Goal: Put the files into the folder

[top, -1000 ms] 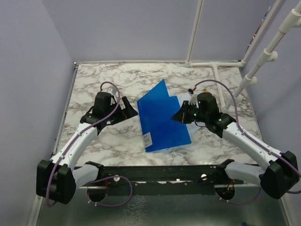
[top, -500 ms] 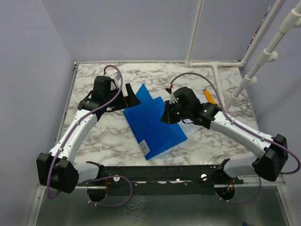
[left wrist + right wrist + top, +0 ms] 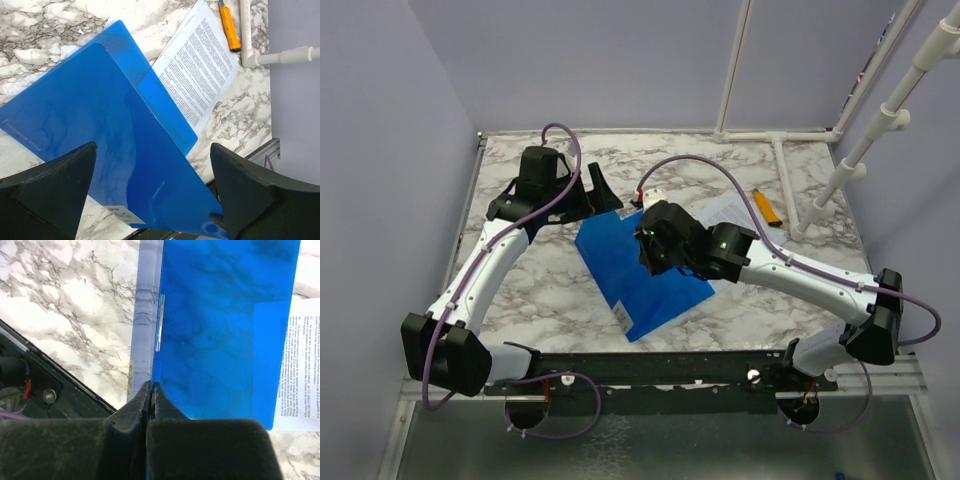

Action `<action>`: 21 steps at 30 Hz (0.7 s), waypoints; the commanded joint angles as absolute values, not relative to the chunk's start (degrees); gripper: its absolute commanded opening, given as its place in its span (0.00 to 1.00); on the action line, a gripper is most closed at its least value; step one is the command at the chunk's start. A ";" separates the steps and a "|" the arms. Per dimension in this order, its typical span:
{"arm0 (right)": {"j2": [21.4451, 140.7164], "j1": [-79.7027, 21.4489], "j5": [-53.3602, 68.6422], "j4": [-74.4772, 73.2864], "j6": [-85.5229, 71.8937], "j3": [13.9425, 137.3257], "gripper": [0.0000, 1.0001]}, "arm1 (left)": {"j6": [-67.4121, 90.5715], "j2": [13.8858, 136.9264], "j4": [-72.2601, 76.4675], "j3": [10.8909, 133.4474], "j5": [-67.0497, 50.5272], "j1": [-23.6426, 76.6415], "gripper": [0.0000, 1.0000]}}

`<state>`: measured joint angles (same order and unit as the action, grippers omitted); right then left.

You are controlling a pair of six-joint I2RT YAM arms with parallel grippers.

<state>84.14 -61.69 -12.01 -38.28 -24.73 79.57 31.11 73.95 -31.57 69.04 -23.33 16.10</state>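
The blue folder (image 3: 665, 288) lies on the marble table between the arms, white label (image 3: 123, 215) at its near corner. My right gripper (image 3: 649, 252) is shut on the edge of the folder's top cover and holds it raised; in the right wrist view the gripper (image 3: 151, 388) pinches the cover edge-on, the lower leaf of the folder (image 3: 225, 325) showing to its right. The files (image 3: 200, 65), white sheets of dense print, lie partly under the folder's far right edge. My left gripper (image 3: 603, 192) hovers open over the folder's far left corner, holding nothing.
An orange cutter (image 3: 765, 206) lies right of the files, near a white pipe frame (image 3: 810, 205). The black arm rail (image 3: 700, 365) runs along the near table edge. Purple walls close in the left side and the back.
My right gripper has swung left with the folder's cover pinched in it, and the folder has shifted left, uncovering more of the files. The left gripper has drawn back toward the far left.
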 commanded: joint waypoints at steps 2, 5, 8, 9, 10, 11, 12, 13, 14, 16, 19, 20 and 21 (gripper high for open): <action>87.29 -66.66 -23.35 -42.54 -23.05 84.48 0.00 | 31.93 75.13 -33.34 70.59 -24.53 16.67 0.90; 89.78 -69.64 -28.06 -44.02 -22.39 87.45 0.00 | 31.84 75.26 -33.83 70.50 -24.27 17.07 0.82; 92.29 -72.43 -32.53 -45.13 -21.73 90.36 0.00 | 31.58 75.34 -34.48 70.36 -23.76 17.61 0.73; 93.07 -73.31 -34.02 -45.19 -21.27 91.00 0.00 | 31.48 75.37 -34.64 70.27 -23.61 17.75 0.69; 93.82 -74.05 -35.12 -45.44 -20.87 91.84 0.00 | 31.47 75.39 -34.85 70.23 -23.47 17.92 0.65; 94.73 -74.75 -36.01 -45.69 -20.78 92.62 0.01 | 31.39 75.25 -35.01 70.10 -23.40 17.98 0.61; 95.54 -75.31 -37.23 -46.16 -20.62 93.43 0.01 | 31.30 75.17 -35.13 70.01 -23.32 18.10 0.56; 96.43 -76.05 -38.28 -46.63 -20.44 94.30 0.01 | 31.25 75.07 -35.34 69.92 -23.14 18.10 0.52; 97.25 -76.80 -39.39 -46.99 -20.29 95.02 0.01 | 31.21 74.94 -35.48 69.84 -23.02 18.26 0.47; 98.53 -77.76 -41.14 -47.44 -20.17 96.02 0.01 | 30.99 74.59 -35.74 69.70 -22.84 18.26 0.40; 99.50 -78.77 -43.16 -47.10 -19.91 96.60 0.00 | 30.64 74.39 -36.16 69.63 -22.73 18.29 0.26; 99.64 -78.90 -43.65 -46.91 -19.79 96.78 0.00 | 30.59 74.25 -36.27 69.62 -22.68 18.30 0.22; 99.77 -79.02 -43.94 -46.85 -19.78 96.96 0.01 | 30.51 74.11 -36.36 69.61 -22.75 18.34 0.17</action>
<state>98.35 -77.73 -39.20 -46.63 -21.19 95.07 31.42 75.11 -34.85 69.10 -22.68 17.58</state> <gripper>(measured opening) 0.006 0.256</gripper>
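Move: The far stretch of the folder's raised cover edge already stands between the left hand's open fingers, about 1 cm right of and 1 cm below the hand point. From the right hand, which still grips the same edge nearer the base, that stretch is some 10 cm ahead, 8 cm left, about level. From the left hand, the folder's lower leaf lies roughly 7 cm back, 8 cm right and 19 below; the files 6 cm ahead, 31 cm right, 20 below. Leftwards over the folder, and a little back, the right hand draws the pinched cover edge about 5 cm, its shut fingers keeping hold while its pointing lifts and the wrist rolls some 25 degrees in all. The left hand eases down 1.5 cm and slightly back, closing its wide-open fingers most of the way around the far stretch of that edge. ##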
